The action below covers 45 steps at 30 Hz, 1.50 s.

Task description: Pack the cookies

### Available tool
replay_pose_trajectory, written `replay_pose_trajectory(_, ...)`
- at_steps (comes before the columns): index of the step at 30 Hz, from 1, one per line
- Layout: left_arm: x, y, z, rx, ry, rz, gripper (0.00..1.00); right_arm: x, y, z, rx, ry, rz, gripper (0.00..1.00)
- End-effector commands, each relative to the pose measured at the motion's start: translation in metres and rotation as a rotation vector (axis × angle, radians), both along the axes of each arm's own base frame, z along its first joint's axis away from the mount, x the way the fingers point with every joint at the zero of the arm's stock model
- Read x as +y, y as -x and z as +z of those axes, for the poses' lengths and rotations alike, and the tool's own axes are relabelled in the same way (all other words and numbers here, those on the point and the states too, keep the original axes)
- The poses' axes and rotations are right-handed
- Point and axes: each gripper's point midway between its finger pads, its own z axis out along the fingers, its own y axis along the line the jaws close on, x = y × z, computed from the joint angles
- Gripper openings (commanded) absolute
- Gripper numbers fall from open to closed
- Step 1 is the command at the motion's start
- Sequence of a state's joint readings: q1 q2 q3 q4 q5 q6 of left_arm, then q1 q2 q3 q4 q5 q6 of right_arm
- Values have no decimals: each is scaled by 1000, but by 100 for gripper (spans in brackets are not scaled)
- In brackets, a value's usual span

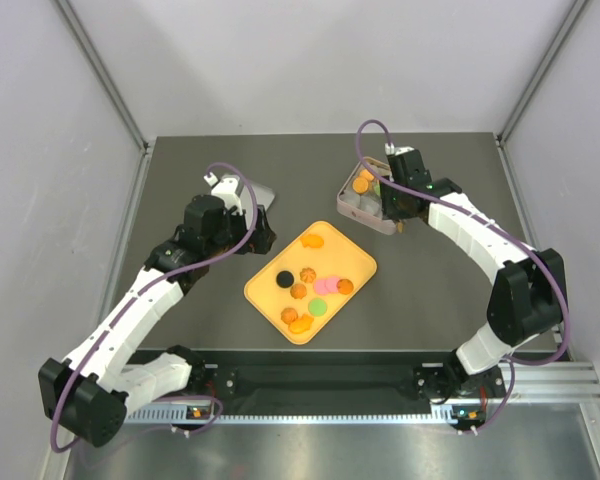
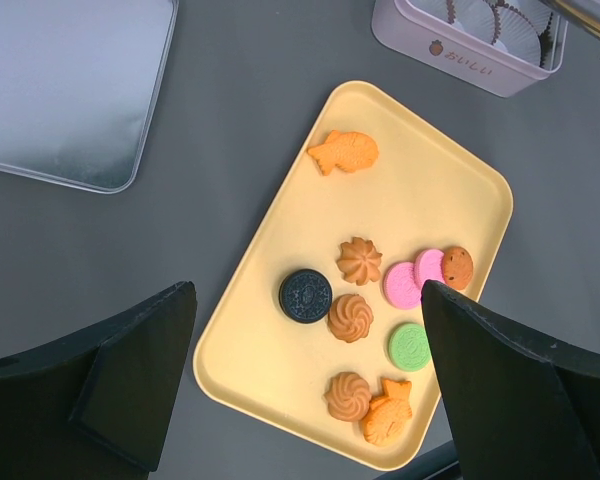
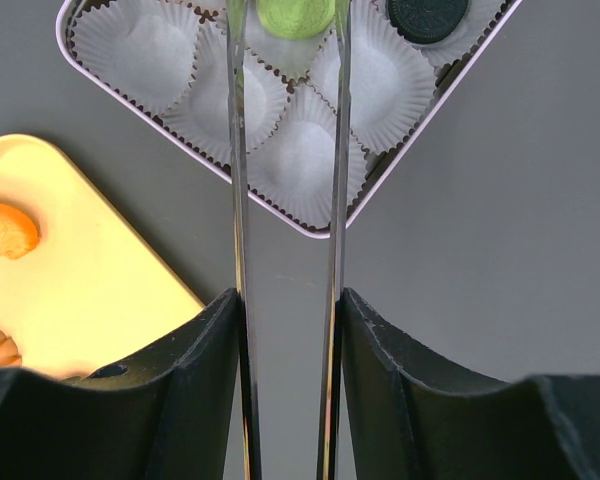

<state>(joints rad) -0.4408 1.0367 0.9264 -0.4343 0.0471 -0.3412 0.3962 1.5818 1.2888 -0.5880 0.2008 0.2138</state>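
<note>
Several cookies lie on the yellow tray (image 2: 280, 370): a black one (image 2: 305, 296), orange swirls (image 2: 351, 318), two pink (image 2: 405, 284), a green one (image 2: 411, 347) and fish-shaped ones (image 2: 345, 152). My left gripper (image 2: 308, 295) hangs open to the left of the tray, holding nothing. My right gripper (image 3: 288, 300) is shut on metal tongs (image 3: 238, 180), whose blades reach over the pink tin (image 3: 310, 228). A green cookie (image 3: 295, 15) sits between the blade tips over a paper cup; whether it is still pinched I cannot tell. A black cookie (image 3: 427, 15) lies in a neighbouring cup.
The tin (image 1: 365, 212) stands at the back right, the tray (image 1: 310, 282) in the middle. The silver lid (image 2: 70, 90) lies flat at the back left, behind my left gripper (image 1: 263, 225). Grey walls close the table's sides and back.
</note>
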Motion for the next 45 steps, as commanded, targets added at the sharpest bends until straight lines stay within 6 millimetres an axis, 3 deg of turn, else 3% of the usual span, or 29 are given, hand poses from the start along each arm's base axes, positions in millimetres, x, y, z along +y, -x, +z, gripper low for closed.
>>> replay_pose_trajectory(1, -1, -2, 5, -20, 13, -6, 99, -4, -7, 19, -67, -31, -25, 43)
replay_pose_trajectory(13, 0, -2, 7, -24, 14, -3, 99, -3, -5, 29, -78, -36, -17, 41)
replay_pose_trajectory(17, 0, -2, 6, -24, 13, -2, 99, 4, 8, 39, -86, -54, 13, 41)
replay_pose_trajectory(21, 0, -1, 6, -23, 12, 0, 99, 27, 40, 57, -107, -69, 104, 41)
replay_pose_trajectory(23, 1, -2, 7, -27, 12, 2, 99, 32, 59, 55, -84, -58, 138, 41)
replay_pose_trajectory(26, 2, -2, 8, -32, 9, 7, 99, 48, 99, 58, -64, -82, 237, 41)
replay_pose_trajectory(33, 1, -1, 8, -30, 12, 2, 99, 48, 170, 47, 51, -118, 381, 42)
replay_pose_trajectory(40, 1, -1, 9, -33, 14, 2, 99, 47, 210, 25, 164, -95, 451, 42)
replay_pose_trajectory(45, 1, -2, 9, -31, 14, 0, 99, 45, 217, 15, 195, -76, 465, 43)
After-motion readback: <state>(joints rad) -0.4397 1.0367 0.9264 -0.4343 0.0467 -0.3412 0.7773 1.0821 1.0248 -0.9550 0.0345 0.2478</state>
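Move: Behind the right hand, about 18 cm back and 10 cm to its left, the small round brown cookie lies at the tray's right-hand corner, some 12 cm below; the pink cookies overlap just beside it, about 14 cm to the hand's left and equally far back. The green cookie in the box sits about 10 cm ahead and 1 cm left, between the held forks' tips. From the idle left hand the round cookie is roughly 8 cm back, 19 cm right and 19 cm below. Lifting the two held forks clear of the green cookie, the right hand rises about 5 cm and sweeps some 21 cm back and a little left, out of the box towards the tray's right corner. On the way it turns roughly 25 degrees counter-clockwise, then sinks about 4 cm and tips steeper, the forks staying apart by the round cookie. ##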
